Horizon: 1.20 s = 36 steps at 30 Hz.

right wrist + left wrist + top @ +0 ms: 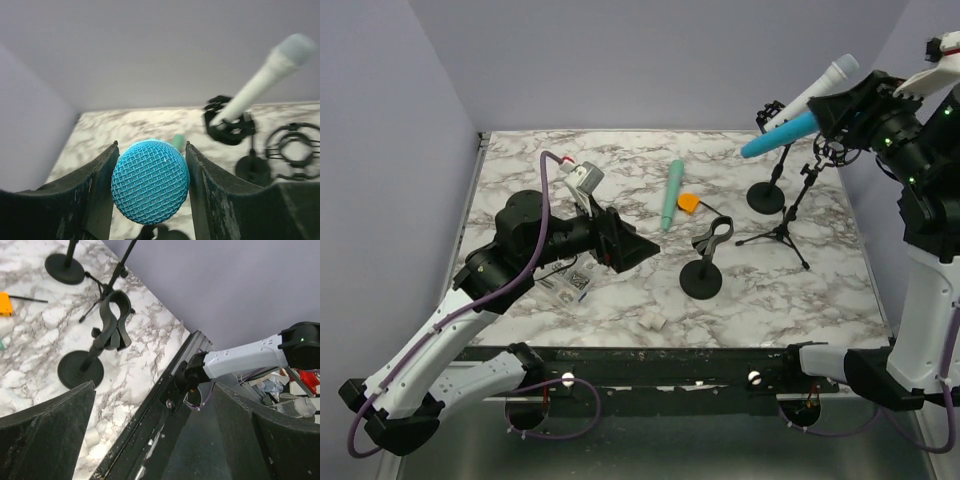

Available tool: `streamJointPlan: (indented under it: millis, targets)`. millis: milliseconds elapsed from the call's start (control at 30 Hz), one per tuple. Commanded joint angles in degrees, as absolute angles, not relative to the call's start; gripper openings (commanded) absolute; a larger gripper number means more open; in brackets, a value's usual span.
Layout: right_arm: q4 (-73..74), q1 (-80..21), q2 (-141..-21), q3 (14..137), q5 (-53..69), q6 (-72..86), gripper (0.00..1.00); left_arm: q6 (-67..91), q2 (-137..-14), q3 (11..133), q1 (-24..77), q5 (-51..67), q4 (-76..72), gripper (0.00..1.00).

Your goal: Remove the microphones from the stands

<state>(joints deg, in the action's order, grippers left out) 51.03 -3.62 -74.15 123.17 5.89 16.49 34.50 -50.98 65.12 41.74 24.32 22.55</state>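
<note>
My right gripper (825, 110) is shut on the head of a blue microphone (775, 138) and holds it in the air above the back right of the table. In the right wrist view the blue mesh head (150, 180) sits squeezed between my fingers (102, 185). A white microphone (820, 85) leans in the clip of a round-base stand (766, 196); it also shows in the right wrist view (260, 75). An empty clip stand (703, 275) is at the centre. My left gripper (645, 250) is open and empty, left of it.
A green microphone (671, 193) lies on the marble table (620, 160) beside an orange piece (688, 203). A tripod stand (782, 232) with a shock mount (295, 150) stands at the right. A small white block (651, 321) lies near the front edge.
</note>
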Motion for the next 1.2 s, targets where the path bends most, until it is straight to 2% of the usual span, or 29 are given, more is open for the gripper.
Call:
streamJointPlan:
  millis: [0,100,167,333,567,700,967,1033,1067,1100,1133,1167]
  targets:
    - [47.3,-3.5,-76.0,113.2,37.4,24.0,0.01,31.1,-53.0,71.3,41.1,20.9,23.4,0.99]
    - [32.8,-5.1,-73.9,99.1,48.1,34.1,0.01,29.6,-56.2,76.0,40.1,20.2,26.3,0.99]
    - [27.8,-10.1,-73.6,94.8,46.9,36.1,0.01,29.1,-57.9,77.8,39.4,21.1,26.9,0.99]
    - [26.8,-24.7,-77.2,91.3,40.4,35.7,0.01,27.7,-61.9,80.6,38.7,24.6,29.3,0.98]
    - [15.7,-29.6,-76.9,82.0,42.8,41.4,0.01,23.2,-59.0,74.7,38.7,23.1,33.2,0.88]
    - [13.4,-31.7,-77.4,80.3,42.6,42.5,0.01,21.6,-57.4,71.1,38.7,20.0,35.8,0.78]
    - [10.6,-33.4,-78.0,78.9,42.8,43.6,0.01,20.8,-58.7,69.4,38.7,19.5,35.4,0.52]
    - [10.3,-33.4,-77.7,78.3,42.8,43.3,0.01,20.4,-58.6,69.0,38.8,19.7,34.5,0.39]
    - [10.4,-33.4,-77.6,78.0,42.7,43.1,0.03,20.3,-58.6,68.7,38.7,19.5,34.0,0.34]
    - [10.8,-33.4,-77.4,78.0,42.2,42.6,0.14,20.3,-58.7,68.4,38.7,19.2,33.5,0.29]
    - [12.1,-33.4,-77.1,78.2,40.8,41.5,0.35,20.2,-58.8,68.3,38.7,18.4,33.2,0.25]
    - [13.7,-33.4,-76.8,78.9,37.9,40.2,0.51,20.3,-59.1,68.2,38.7,18.0,32.9,0.16]
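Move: Ahead, right of and above the open left hand hangs the blue microphone, about 19 cm farther out, 29 cm to the right and 11 cm higher. The right hand already grips the blue microphone near its head, its middle 5 cm ahead and 6 cm below. From the right hand, the white microphone is some 22 cm ahead, 9 cm right and 20 cm lower; the empty ring stand about 13 cm ahead, 13 cm right and 25 cm lower. Sweeping about 28 cm left while dropping 18 cm and drawing slightly back, the right hand brings the blue microphone to the left hand, turning some 60 degrees counter-clockwise and tipping. The left hand first rises and reaches forward some 5 cm, then sinks about 10 cm with a slight roll, and closes its fingers onto the microphone's body, pinching it. ##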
